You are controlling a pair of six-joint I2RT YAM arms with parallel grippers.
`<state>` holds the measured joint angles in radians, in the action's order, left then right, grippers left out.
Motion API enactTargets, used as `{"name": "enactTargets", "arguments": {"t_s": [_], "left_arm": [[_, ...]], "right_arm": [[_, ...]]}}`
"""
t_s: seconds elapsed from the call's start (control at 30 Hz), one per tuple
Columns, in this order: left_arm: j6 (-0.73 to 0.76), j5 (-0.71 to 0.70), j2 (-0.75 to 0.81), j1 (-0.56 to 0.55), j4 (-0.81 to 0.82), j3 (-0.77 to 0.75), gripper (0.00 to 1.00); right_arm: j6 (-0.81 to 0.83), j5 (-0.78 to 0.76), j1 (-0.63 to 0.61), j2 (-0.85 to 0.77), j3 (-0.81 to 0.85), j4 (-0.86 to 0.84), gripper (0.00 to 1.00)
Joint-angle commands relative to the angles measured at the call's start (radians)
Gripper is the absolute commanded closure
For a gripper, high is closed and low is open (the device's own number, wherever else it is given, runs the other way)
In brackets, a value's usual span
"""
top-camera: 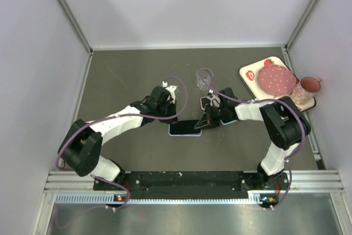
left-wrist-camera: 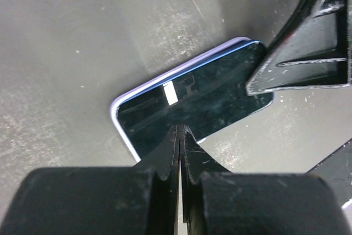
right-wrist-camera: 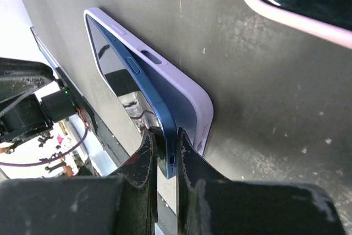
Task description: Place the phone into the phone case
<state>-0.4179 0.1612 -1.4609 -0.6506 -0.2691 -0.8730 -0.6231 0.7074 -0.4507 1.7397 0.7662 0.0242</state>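
Note:
The blue phone [top-camera: 184, 127] lies screen up in the lilac phone case [right-wrist-camera: 184, 89] mid-table. In the right wrist view the phone [right-wrist-camera: 151, 94] is tilted: its far end sits inside the case and its near end is lifted out. My right gripper [right-wrist-camera: 166, 152] is shut on that lifted end; it also shows in the top view [top-camera: 202, 122]. My left gripper [left-wrist-camera: 180, 129] is shut, with its tips held above the phone's screen [left-wrist-camera: 203, 97] near the long edge. The case rim [left-wrist-camera: 165, 78] shows along the far side. The left gripper [top-camera: 171, 118] is at the phone's left end.
A second phone in a pink case [right-wrist-camera: 297, 4] lies just behind my right gripper [top-camera: 210, 102]. A clear cup [top-camera: 204, 78] stands behind it. A tray [top-camera: 247, 72] with a pink plate [top-camera: 276, 79] and a pink cup [top-camera: 309, 86] is at the back right.

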Motion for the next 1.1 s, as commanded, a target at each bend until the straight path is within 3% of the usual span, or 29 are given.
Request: {"name": "enactTargets", "arguments": {"t_s": [0.0, 0.6, 0.8, 0.83, 0.87, 1.07], "left_arm": [[-0.025, 0.049, -0.019, -0.026, 0.082, -0.007, 1.00], [-0.074, 0.092, -0.188, -0.066, 0.136, -0.018, 1.00], [-0.068, 0.043, -0.225, -0.066, 0.070, -0.023, 1.00], [-0.071, 0.037, -0.233, -0.064, 0.062, -0.020, 1.00], [-0.073, 0.031, -0.236, -0.066, 0.061, -0.017, 1.00], [-0.085, 0.024, -0.271, -0.064, 0.042, -0.009, 1.00]], "right_arm": [[0.068, -0.327, -0.092, 0.087, 0.004, 0.103, 1.00], [0.109, -0.462, -0.152, 0.147, 0.054, 0.201, 1.00], [0.123, -0.513, -0.178, 0.143, 0.077, 0.243, 0.94], [0.123, -0.528, -0.180, 0.135, 0.077, 0.249, 0.91], [0.125, -0.533, -0.181, 0.129, 0.077, 0.250, 0.79], [0.145, -0.557, -0.181, 0.067, 0.078, 0.295, 0.59]]}}
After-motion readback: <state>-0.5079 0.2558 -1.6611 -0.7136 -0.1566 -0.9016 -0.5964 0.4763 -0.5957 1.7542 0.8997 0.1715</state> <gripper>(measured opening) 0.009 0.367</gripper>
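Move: The phone lies askew on the purple case, its right end held up in the right gripper. From the closed left tips its middle is about 2 cm to the right, 2 cm back and 5 cm below. From the right gripper the case's middle is about 6 cm to the left, 1 cm back and 2 cm below; the pink-cased phone lies about 10 cm ahead and 7 cm to the right, the blue-cased one roughly 4 cm ahead and 14 cm right. Bring the left gripper, kept shut, to the right and slightly back, then down about 4 cm onto the phone's screen near its right end, its tips tilting a little steeper, and ease it on rightward close to the right fingers. Meanwhile keep the right pinch and push phone and case some 2 cm left, then steepen the right fingers and open them partway off the phone's end. ##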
